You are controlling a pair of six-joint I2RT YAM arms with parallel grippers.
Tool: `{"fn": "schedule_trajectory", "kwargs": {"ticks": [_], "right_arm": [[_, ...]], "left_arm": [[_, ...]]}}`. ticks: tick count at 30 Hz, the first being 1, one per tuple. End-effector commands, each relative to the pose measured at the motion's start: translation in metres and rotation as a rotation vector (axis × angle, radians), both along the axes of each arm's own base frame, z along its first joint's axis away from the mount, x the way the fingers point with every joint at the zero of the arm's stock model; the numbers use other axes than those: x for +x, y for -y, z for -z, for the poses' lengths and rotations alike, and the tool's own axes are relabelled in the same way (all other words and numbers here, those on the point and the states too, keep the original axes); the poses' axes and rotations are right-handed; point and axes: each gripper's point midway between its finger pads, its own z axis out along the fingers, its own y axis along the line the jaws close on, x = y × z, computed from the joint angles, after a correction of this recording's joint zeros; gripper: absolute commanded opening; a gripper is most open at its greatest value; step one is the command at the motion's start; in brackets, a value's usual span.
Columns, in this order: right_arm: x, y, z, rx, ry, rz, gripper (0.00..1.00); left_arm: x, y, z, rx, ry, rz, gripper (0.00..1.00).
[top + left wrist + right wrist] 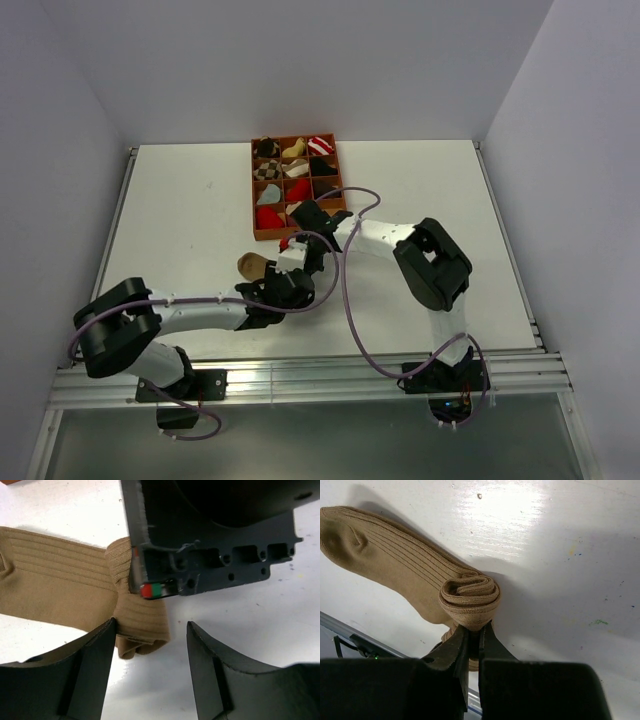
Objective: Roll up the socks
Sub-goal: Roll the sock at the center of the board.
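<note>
A plain brown sock (250, 265) lies on the white table just left of both grippers. Its flat ribbed part (380, 555) stretches away to the left, and one end is wound into a tight roll (470, 597). My right gripper (475, 630) is shut on the bottom of that roll. In the left wrist view the rolled end (142, 630) rests against the tip of the left finger (95, 655). My left gripper (151, 650) stands open, with the rolled end between its jaws. The right gripper's dark body (215, 545) hangs just beyond it.
An orange-brown compartment tray (254, 190) with several small sock bundles sits at the back centre, just behind the right gripper. A metal rail (300, 375) runs along the near table edge. White walls close in the left, right and back sides.
</note>
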Motion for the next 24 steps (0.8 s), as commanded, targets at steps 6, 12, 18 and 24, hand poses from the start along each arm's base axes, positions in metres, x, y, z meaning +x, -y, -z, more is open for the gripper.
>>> {"fn": "schedule_trajectory", "kwargs": {"ticks": [6, 12, 18, 24], "right_arm": [[-0.023, 0.024, 0.032, -0.125, -0.101, -0.018, 0.0], [-0.026, 0.02, 0.033, -0.103, -0.12, -0.023, 0.0], [-0.021, 0.007, 0.019, 0.023, -0.08, 0.004, 0.06], [-0.006, -0.003, -0.018, 0.254, 0.043, 0.068, 0.4]], "left_arm": [[0.011, 0.011, 0.006, 0.114, 0.07, -0.013, 0.57], [0.006, 0.012, 0.026, 0.166, 0.025, -0.003, 0.36], [-0.006, 0.008, 0.044, 0.193, -0.056, 0.006, 0.01], [-0.014, 0.013, 0.034, 0.029, -0.164, 0.071, 0.01]]}}
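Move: The sock's rolled end is almost in the left hand's open fingers, about 2 cm ahead, 1 cm left and 2 cm below. The right hand already pinches that rolled end, its bulk roughly 1 cm ahead and 1 cm left of the right finger pads. From the left hand, the flat toe stretches out some 11 cm to the left and 3 cm ahead, on the table; the sock tray's middle lies about 22 cm straight ahead. Down about 2 cm onto the sock's rolled end goes the left hand, easing half a centimetre forward and rolling some 10 degrees so its left side rises; its wide-open fingers then close and pinch the brown cloth low on the roll. The right hand stays in place with its pinch, and only once the left has closed opens about a third of its range, tilting slightly. ##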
